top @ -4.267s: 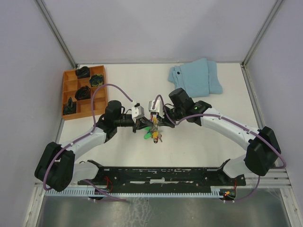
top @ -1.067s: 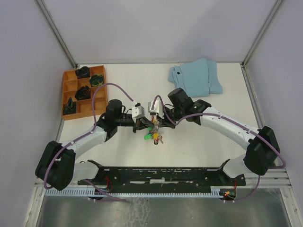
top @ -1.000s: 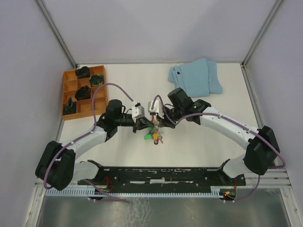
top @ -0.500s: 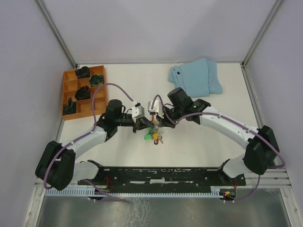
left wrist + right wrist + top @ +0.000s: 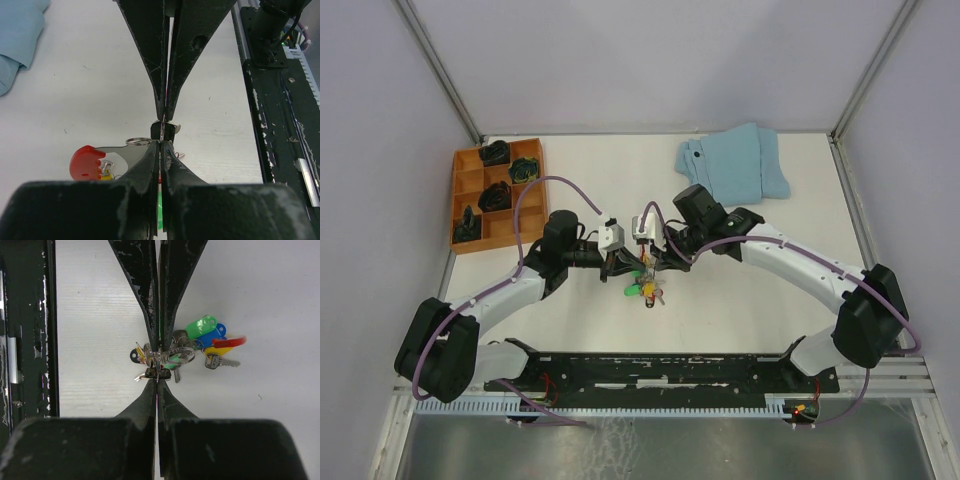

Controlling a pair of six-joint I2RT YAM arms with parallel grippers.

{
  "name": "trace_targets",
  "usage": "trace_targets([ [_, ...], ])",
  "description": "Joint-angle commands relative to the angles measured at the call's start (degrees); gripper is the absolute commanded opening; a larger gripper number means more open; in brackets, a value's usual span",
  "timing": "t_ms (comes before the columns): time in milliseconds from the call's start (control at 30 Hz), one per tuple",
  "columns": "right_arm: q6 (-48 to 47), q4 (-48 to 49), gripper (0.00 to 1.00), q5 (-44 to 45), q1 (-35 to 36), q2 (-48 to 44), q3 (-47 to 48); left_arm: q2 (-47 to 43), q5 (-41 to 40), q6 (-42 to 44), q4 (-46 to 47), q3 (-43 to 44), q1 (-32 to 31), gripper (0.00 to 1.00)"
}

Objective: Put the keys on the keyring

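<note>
The keys (image 5: 647, 288), with green (image 5: 200, 326), blue (image 5: 214, 335) and yellow (image 5: 220, 350) heads, hang in a bunch with steel rings (image 5: 177, 356) at mid-table. The keyring (image 5: 92, 160) is a red-and-grey curved piece; its grey part runs behind my left fingers. It shows red in the right wrist view (image 5: 230, 341). My left gripper (image 5: 632, 264) (image 5: 161, 145) and right gripper (image 5: 652, 262) (image 5: 157, 382) meet tip to tip, both shut. The left pinches the ring cluster. The right pinches a small black-headed key (image 5: 152, 374).
An orange compartment tray (image 5: 462, 215) with dark lumps stands at the back left. A folded light-blue cloth (image 5: 735, 165) lies at the back right. The black base rail (image 5: 660, 370) runs along the near edge.
Hardly anything: both grippers stay shut tip to tip on the bunch; the right wrist has shifted very slightly.
</note>
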Motion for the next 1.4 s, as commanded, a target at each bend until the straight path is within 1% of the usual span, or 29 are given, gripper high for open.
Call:
trace_targets([
  [0, -2.02, 1.38, 0.01, -4.77, 0.26, 1.25, 4.31, 0.04, 3.01, 2.50, 1.56, 2.63, -0.02, 0.03],
  [333, -1.21, 3.09, 0.01, -5.28, 0.27, 0.84, 4.58, 0.16, 3.27, 2.55, 1.52, 2.71, -0.08, 0.03],
  [533, -0.86, 3.05, 0.01, -6.11, 0.40, 1.05, 5.64, 0.21, 1.87, 2.33, 1.34, 2.81, -0.16, 0.03],
  [767, -0.10, 3.12, 0.01, -5.14, 0.53, 2.79, 7.63, 0.21, 0.14, 3.79, -1.51, 3.72, -0.51, 0.03],
  [967, 0.37, 2.76, 0.01, -3.57, 0.62, 3.34, 8.37, -0.20, -0.96, 3.99, -1.89, 3.79, -0.66, 0.03],
  [1133, 0.22, 3.69, 0.08, -1.78, 0.55, 0.08, 5.75, -0.81, -2.99, 2.03, 1.11, 2.54, -0.56, 0.03],
  [1267, 0.70, 4.42, 0.21, -0.37, 0.34, -3.19, 2.84, -1.29, -4.54, 0.54, 4.09, 1.42, -0.54, 0.03],
  [1367, 1.56, 5.48, 0.26, -0.38, -0.37, -5.58, 0.33, -2.10, -5.71, -0.45, 6.03, 0.28, -0.52, 0.03],
])
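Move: My left hand still pinches the keyring, and my right fingertips still hold the black-headed key against it, tip to tip. The keyring's loop lies about 2 cm to the left, 1 cm ahead of and 1 cm below my right hand. The black key sits roughly 1 cm to the right of my left hand, level fore and aft, 1 cm down. From my left hand, the red clip hangs some 4 cm ahead and 3 cm below, straight out; the green tag is level fore and aft, 1 cm left and 6 cm below. With my right hand I nudge the black key about 1 cm leftward, in towards my left fingertips, then ease it forward slightly. Then I part my right fingers about a quarter of their range, let go of the black key and lift off by some 1.5 cm. My left hand keeps its pinch on the ring and drifts about 1.5 cm forward near the end. ##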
